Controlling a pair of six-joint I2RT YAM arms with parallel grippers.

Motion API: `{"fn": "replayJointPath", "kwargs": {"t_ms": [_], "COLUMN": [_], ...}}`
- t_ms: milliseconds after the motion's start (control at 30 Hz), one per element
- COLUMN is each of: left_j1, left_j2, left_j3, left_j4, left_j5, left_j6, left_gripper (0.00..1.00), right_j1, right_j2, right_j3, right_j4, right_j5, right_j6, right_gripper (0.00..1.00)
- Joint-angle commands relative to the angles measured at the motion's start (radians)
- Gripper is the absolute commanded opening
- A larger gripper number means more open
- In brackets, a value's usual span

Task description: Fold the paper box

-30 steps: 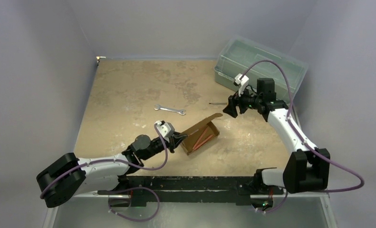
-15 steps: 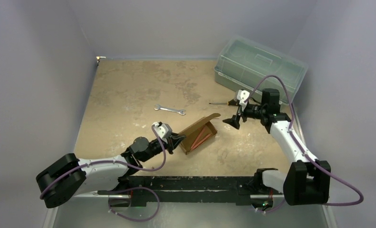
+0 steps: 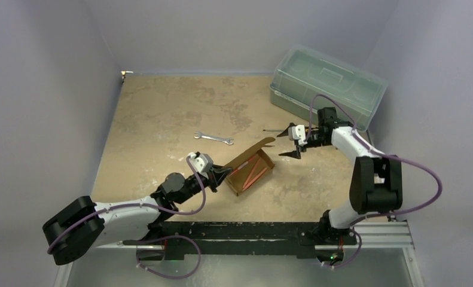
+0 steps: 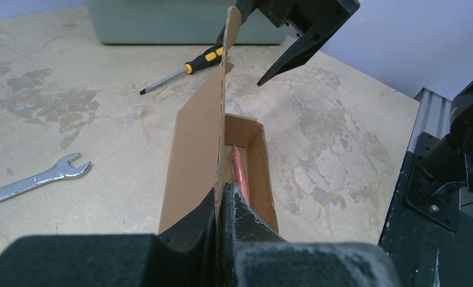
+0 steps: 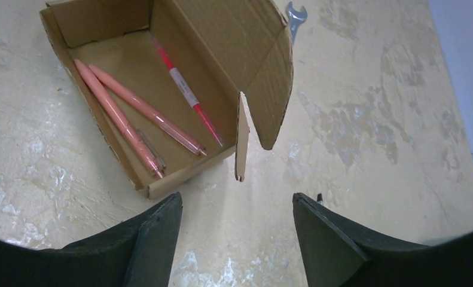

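The paper box (image 3: 253,172) is a brown cardboard tray lying open on the table, with its lid flap (image 3: 261,145) standing up. Pink pens (image 5: 121,121) and a red-and-white pen (image 5: 186,95) lie inside the box (image 5: 189,169). My left gripper (image 3: 221,174) is shut on the near end of the upright lid panel (image 4: 195,152), the cardboard edge pinched between its fingers (image 4: 223,200). My right gripper (image 3: 284,145) hangs open just beyond the box's far end. Its jaws (image 5: 237,206) stand wide with only bare table between them, a little short of the lid's hanging side tab (image 5: 241,140).
A silver wrench (image 3: 213,139) lies left of the box's far end. A black-and-yellow screwdriver (image 3: 275,129) lies behind my right gripper. A large translucent green lidded bin (image 3: 326,84) fills the back right corner. The black base rail (image 3: 246,230) runs along the near edge.
My right gripper has moved down slightly near the box's far end, turning partway and keeping its jaws wide. The left gripper and box barely moved.
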Motion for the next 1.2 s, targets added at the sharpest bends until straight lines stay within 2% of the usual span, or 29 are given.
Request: {"fn": "replayJointPath", "kwargs": {"t_ms": [0,67,233,300,500,733,867,1167], "left_j1": [0.007,0.008,0.008,0.010,0.009,0.010,0.010,0.010], "left_j2": [-0.023,-0.023,-0.014,-0.005,-0.002,-0.016,-0.017,-0.020], "left_j3": [-0.006,-0.006,-0.005,-0.005,-0.004,-0.006,-0.007,-0.017], "left_j4": [0.026,0.024,0.027,0.036,0.045,0.038,0.042,0.040], "left_j5": [-0.007,-0.007,-0.004,-0.002,-0.001,-0.008,-0.008,-0.056], "left_j6": [-0.020,-0.020,-0.020,-0.022,-0.028,-0.031,-0.036,-0.048], "left_gripper": [0.00,0.00,0.00,0.00,0.00,0.00,0.00,0.00], "right_j1": [0.000,0.005,0.030,0.050,0.115,0.126,0.129,0.152], "right_j2": [0.089,0.091,0.000,-0.030,-0.025,-0.040,-0.047,-0.054], "right_j3": [0.110,0.106,0.005,-0.032,-0.041,-0.062,-0.085,-0.092], "right_j4": [-0.237,-0.175,0.146,0.241,0.254,0.260,0.280,0.336], "right_j5": [-0.081,-0.063,0.011,0.041,0.108,0.145,0.148,0.159], "right_j6": [-0.269,-0.220,0.133,0.217,0.203,0.178,0.176,0.250], "right_gripper": [0.69,0.69,0.74,0.74,0.63,0.45,0.38,0.20]}}
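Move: The small side flap at the lid's right end is about 4 cm left of the right gripper, level with it fore and aft and some 2 cm lower. The box body, pens inside, lies roughly 9 cm left, 9 cm back and 8 cm below this gripper; the screwdriver is about 5 cm ahead, 2 cm right and 11 cm down. From the left gripper, still pinching the lid's left end, the flap is some 13 cm right, 8 cm ahead and 2 cm lower. Hold the lid's left end still in the shut left gripper. Bring the right gripper about 3 cm left to the small side flap, with its fingers still pointing left and slanting down, then sink nearly 2 cm, steadily closing the wide-open fingers most of the way until their tips come right up to the flap's free edge, not yet clamped shut. ##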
